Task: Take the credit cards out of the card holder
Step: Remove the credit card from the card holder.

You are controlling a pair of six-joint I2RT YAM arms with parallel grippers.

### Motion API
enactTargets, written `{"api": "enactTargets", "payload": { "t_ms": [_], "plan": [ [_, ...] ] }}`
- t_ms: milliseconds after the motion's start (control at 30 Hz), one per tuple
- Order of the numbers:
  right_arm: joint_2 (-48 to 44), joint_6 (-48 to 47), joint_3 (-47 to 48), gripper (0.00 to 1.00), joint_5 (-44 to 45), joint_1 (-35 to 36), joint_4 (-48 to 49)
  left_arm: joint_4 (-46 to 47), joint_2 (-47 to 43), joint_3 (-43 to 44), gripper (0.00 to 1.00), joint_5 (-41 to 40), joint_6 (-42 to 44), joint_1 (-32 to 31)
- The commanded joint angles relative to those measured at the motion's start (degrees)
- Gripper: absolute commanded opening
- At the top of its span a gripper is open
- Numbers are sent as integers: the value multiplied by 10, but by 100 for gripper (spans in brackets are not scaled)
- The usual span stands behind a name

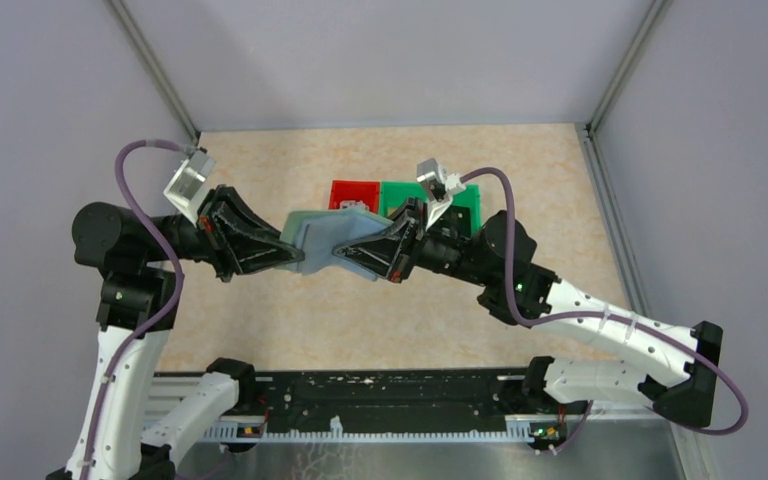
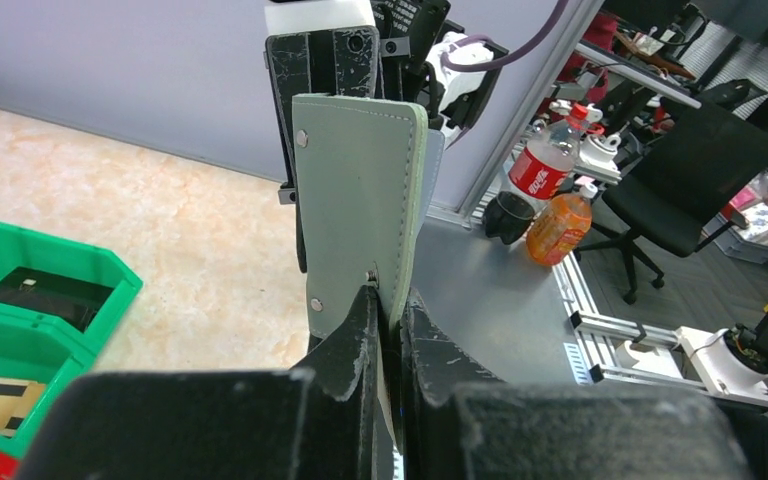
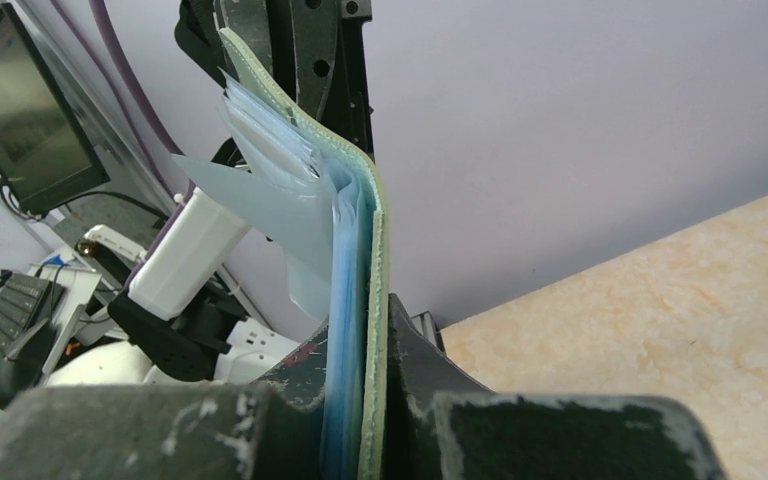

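The card holder (image 1: 318,238) hangs in the air over the middle of the table, held between both arms. My left gripper (image 1: 288,256) is shut on its left edge. In the left wrist view the grey-green flap (image 2: 360,190) with small metal snaps stands upright from my shut gripper (image 2: 388,305). My right gripper (image 1: 352,250) is shut on the other side. The right wrist view shows the card holder (image 3: 372,240) edge-on in the gripper (image 3: 360,325), with pale blue inner pockets (image 3: 290,200) fanning out. The credit cards are hidden; none shows apart from the pockets.
A red bin (image 1: 355,193) and a green bin (image 1: 442,198) stand on the table just behind the held holder. The green bin (image 2: 45,290) also shows left of the flap in the left wrist view. Grey walls close in the table's back and sides.
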Motion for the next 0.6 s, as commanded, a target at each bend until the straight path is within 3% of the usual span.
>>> {"api": "enactTargets", "payload": {
  "t_ms": [0,100,167,300,567],
  "plan": [
    [-12,0,12,0,31,-15,50,47,-6,-5,8,77,-56,-7],
    [-14,0,11,0,27,-17,48,39,-6,1,3,64,-41,-7],
    [-17,-1,11,1,23,-19,46,-15,-4,22,0,35,9,-7],
    [-30,1,6,44,21,-21,46,-150,-8,64,0,-61,146,-7],
    [-24,1,16,97,37,-21,45,-197,-33,62,0,-184,259,-7]
  ]
}}
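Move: The card holder is gripped from both ends: its middle lies about 8 cm to the left gripper's right, some 2 cm ahead and nearly at its height. The red box sits on the table about 33 cm ahead of the left gripper, 9 cm to its right and 45 cm below, with the green boxes 16 cm farther right of the red box. From the right gripper, the card holder's middle is about 2 cm ahead and 2 cm left, roughly level. Let go of the card holder with the right gripper: hold nearly still at first, then spread the fingers wide while easing back along the holder, about 1.5 cm each to the right and up, slightly forward. Keep the left gripper pinched on the holder's left end, then carry it forward about 2 cm, turning some 15 degrees, mainly counter-clockwise. ##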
